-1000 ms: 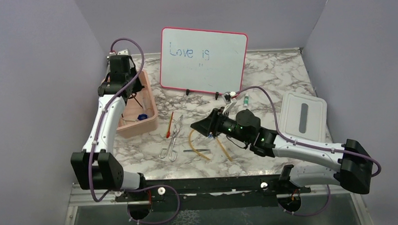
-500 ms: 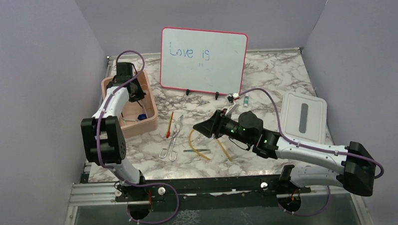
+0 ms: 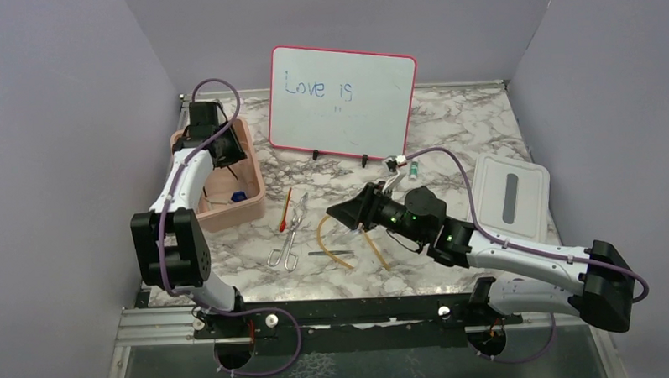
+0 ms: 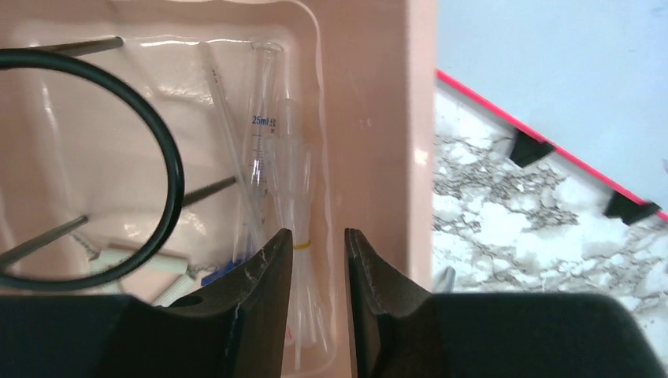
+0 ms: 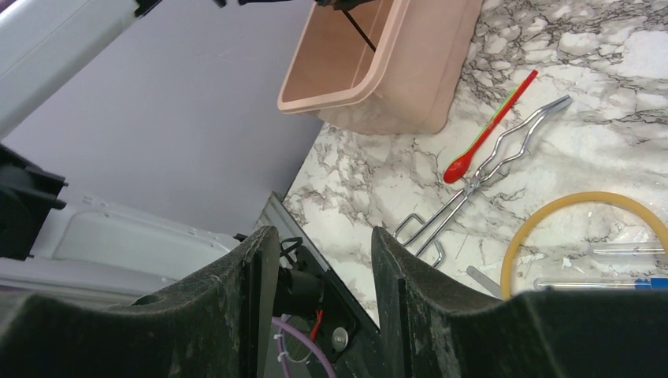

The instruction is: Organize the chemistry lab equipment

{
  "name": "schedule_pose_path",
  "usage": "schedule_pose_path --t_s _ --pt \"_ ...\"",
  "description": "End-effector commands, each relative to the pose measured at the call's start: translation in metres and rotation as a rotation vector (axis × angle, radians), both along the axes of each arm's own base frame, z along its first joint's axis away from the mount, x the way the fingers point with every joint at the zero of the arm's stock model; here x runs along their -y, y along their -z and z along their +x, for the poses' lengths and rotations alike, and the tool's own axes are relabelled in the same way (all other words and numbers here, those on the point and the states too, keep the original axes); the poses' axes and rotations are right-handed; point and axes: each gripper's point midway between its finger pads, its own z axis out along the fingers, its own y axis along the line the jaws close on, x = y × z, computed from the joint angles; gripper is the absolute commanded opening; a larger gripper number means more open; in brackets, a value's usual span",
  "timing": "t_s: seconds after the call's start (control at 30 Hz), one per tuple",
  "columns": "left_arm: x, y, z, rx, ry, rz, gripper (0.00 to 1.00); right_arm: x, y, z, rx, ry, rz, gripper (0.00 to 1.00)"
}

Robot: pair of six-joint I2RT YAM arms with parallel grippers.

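Observation:
My left gripper [image 4: 317,242] hangs open over the pink bin [image 3: 248,171], nothing between its fingers. Under it in the bin lie a bundle of clear tubes [image 4: 303,272] tied with a yellow band, a clear 25 ml tube [image 4: 264,150] and the black wire ring tripod [image 4: 169,169]. My right gripper [image 3: 349,214] is open and empty above mid-table. On the marble lie the metal tongs [image 3: 287,238], red-tipped spatula [image 3: 286,209], tan rubber tube [image 3: 323,235], thin dark rod [image 3: 331,253] and, by the whiteboard, a small vial [image 3: 414,169]. Blue-capped clear tubes [image 5: 599,282] lie inside the tan loop.
The pink-framed whiteboard [image 3: 342,100] stands at the back centre. The bin's white lid [image 3: 509,195] lies flat at the right. Purple walls close in the left, back and right. The arms' black base rail [image 3: 344,310] runs along the near edge.
The left arm has come down, its elbow still near the front left, with the gripper staying over the bin and its jaws parted from shut. The right arm has drifted slightly right.

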Motion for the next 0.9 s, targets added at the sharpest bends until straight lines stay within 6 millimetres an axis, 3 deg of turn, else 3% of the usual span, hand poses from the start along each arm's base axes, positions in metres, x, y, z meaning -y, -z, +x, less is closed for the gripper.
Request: schedule_pose_path --t_s 0.0,0.07,0.17,0.27,0.37,0.57,0.67,0.87 --pt "0.013 -0.078 -0.014 0.176 0.077 0.023 0.33 0.009 0.003 0.005 0.002 0.047 -0.013 0.51" --pt "0.023 -0.099 -0.024 0.225 0.126 0.043 0.35 0.010 0.005 0.006 -0.003 0.054 -0.016 0.51" --pt "0.068 -0.124 -0.046 0.300 0.304 0.083 0.38 0.011 0.010 0.006 -0.015 0.058 -0.026 0.51" --pt "0.111 -0.130 -0.075 0.344 0.499 0.142 0.45 0.016 0.016 0.007 -0.034 0.079 -0.042 0.51" --pt "0.138 -0.127 -0.098 0.368 0.628 0.159 0.48 0.024 0.027 0.008 -0.062 0.114 -0.056 0.51" --pt "0.170 -0.096 -0.123 0.299 0.744 0.210 0.50 0.034 0.056 -0.006 -0.088 0.085 -0.017 0.51" --pt "0.168 -0.067 -0.128 0.205 0.717 0.268 0.51 0.039 0.077 -0.007 -0.136 0.102 -0.081 0.51" --pt "0.167 -0.005 -0.134 0.004 0.622 0.294 0.61 0.044 0.089 -0.008 -0.163 0.118 -0.105 0.51"
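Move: My left hand, already empty, is down in the pink bin, whose middle is roughly 6 cm left, 3 cm back and 7 cm below. The tongs lie about 18 cm back, 12 cm right and 12 cm below, and the red stirrer some 11 cm back and 10 cm right on the same table. From my right hand the capped test tubes are around 6 cm ahead, 2 cm right and 22 cm below; the yellow hose is 3 cm ahead and 3 cm right. I lift my left hand clear of the bin by about 14 cm, swing it right and back over the bin's right wall, then sink it again towards the tongs, turning some 40 degrees clockwise and opening the fingers wider. Meanwhile my right hand, fingers steadily half open, drops about 9 cm towards the tubes and hose, easing 4 cm right. ##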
